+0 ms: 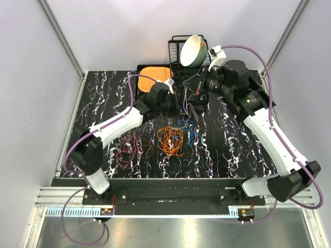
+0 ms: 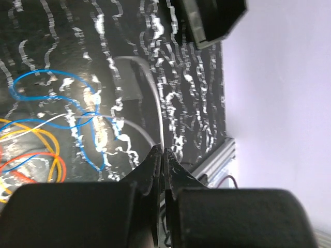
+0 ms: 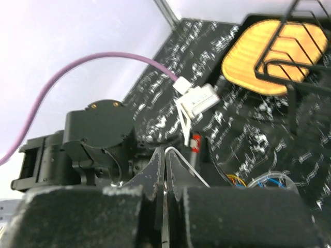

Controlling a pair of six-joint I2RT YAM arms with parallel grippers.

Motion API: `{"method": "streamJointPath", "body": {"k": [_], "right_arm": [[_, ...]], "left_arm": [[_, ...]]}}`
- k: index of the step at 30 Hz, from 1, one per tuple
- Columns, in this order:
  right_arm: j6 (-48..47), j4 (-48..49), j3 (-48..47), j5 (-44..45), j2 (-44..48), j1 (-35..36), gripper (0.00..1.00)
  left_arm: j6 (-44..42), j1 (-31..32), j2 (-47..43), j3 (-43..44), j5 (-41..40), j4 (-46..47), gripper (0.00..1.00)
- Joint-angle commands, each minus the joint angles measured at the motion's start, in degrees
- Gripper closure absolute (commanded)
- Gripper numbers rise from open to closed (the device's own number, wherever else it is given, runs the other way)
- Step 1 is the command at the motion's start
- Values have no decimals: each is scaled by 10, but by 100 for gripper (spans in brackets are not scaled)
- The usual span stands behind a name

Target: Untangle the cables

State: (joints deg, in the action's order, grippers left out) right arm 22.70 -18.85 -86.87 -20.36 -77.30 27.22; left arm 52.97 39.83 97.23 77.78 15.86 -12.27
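Note:
The cables lie loose on the black marbled table [image 1: 232, 144]: a maroon bundle [image 1: 132, 150], an orange and red tangle [image 1: 170, 139], and blue loops [image 1: 189, 129] [image 2: 67, 103]. Orange [image 2: 44, 138] and red [image 2: 31, 157] strands show at the left wrist view's lower left. A hair-thin white cable [image 2: 158, 111] runs up from my left gripper [image 2: 163, 152] [image 1: 178, 103], which is shut on it. My right gripper [image 3: 166, 152] [image 1: 198, 109] is also shut, pinching a bend of white cable [image 3: 194, 170]. The two grippers sit close together just behind the tangle.
A black wire dish rack [image 1: 178, 64] holding a tilted cream bowl [image 1: 192, 50] stands at the back. An orange mat [image 1: 155, 75] [image 3: 269, 57] lies beside it. Grey walls enclose the table on three sides. The left arm's wrist [image 3: 98, 134] fills the right wrist view's left.

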Motion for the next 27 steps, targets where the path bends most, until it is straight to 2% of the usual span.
{"method": "streamJointPath", "body": {"k": [1,4,7,10,11,12,15,17,23,27], "right_arm": [[-20,78,-55,37,41,0,100],[-40,49,-78,62,42,1,100],[-75,1,-147,135,27,1,100],[-99,-34,-229,174,-1,0,100],[-106,-41,-250,187,-17,0,100],[-109,-47,-289,194,-25,0,100],[-121,-71,-361,214,-61,-1,100],[-128,-95,-401,230,-89,-1,100],[-165,-150,-560,299,-160,-10,100],[-182,-154,-614,307,-184,-24,100]], "left_arm": [[-30,8,-3,-36,-31,-44,96],[-53,8,-20,-54,-51,-43,90],[-73,7,-53,-81,-71,-26,84],[-81,7,-70,-108,-70,-2,54],[-81,8,-73,-114,-70,2,39],[-80,7,-73,-126,-71,9,33],[-75,7,-78,-150,-69,33,25],[-74,9,-82,-182,-63,65,24],[-77,15,-94,-219,-64,88,24],[-86,15,-104,-227,-69,83,24]]}}
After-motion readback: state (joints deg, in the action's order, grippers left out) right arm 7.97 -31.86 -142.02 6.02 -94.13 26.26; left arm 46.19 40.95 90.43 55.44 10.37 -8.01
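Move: The orange cable lies about 8 cm back, 7 cm left and 20 cm below the left hand; the blue cable is roughly 3 cm back and 2 cm right of that hand, equally low. From the right hand, already shut on the white cable, the blue cable is some 4 cm back, 2 cm left and 38 cm below; the orange cable is about 9 cm back and 11 cm left, just as low. Right hauls the white cable up 23 cm and rightward; left opens, sinking 10 cm towards the orange cable. ##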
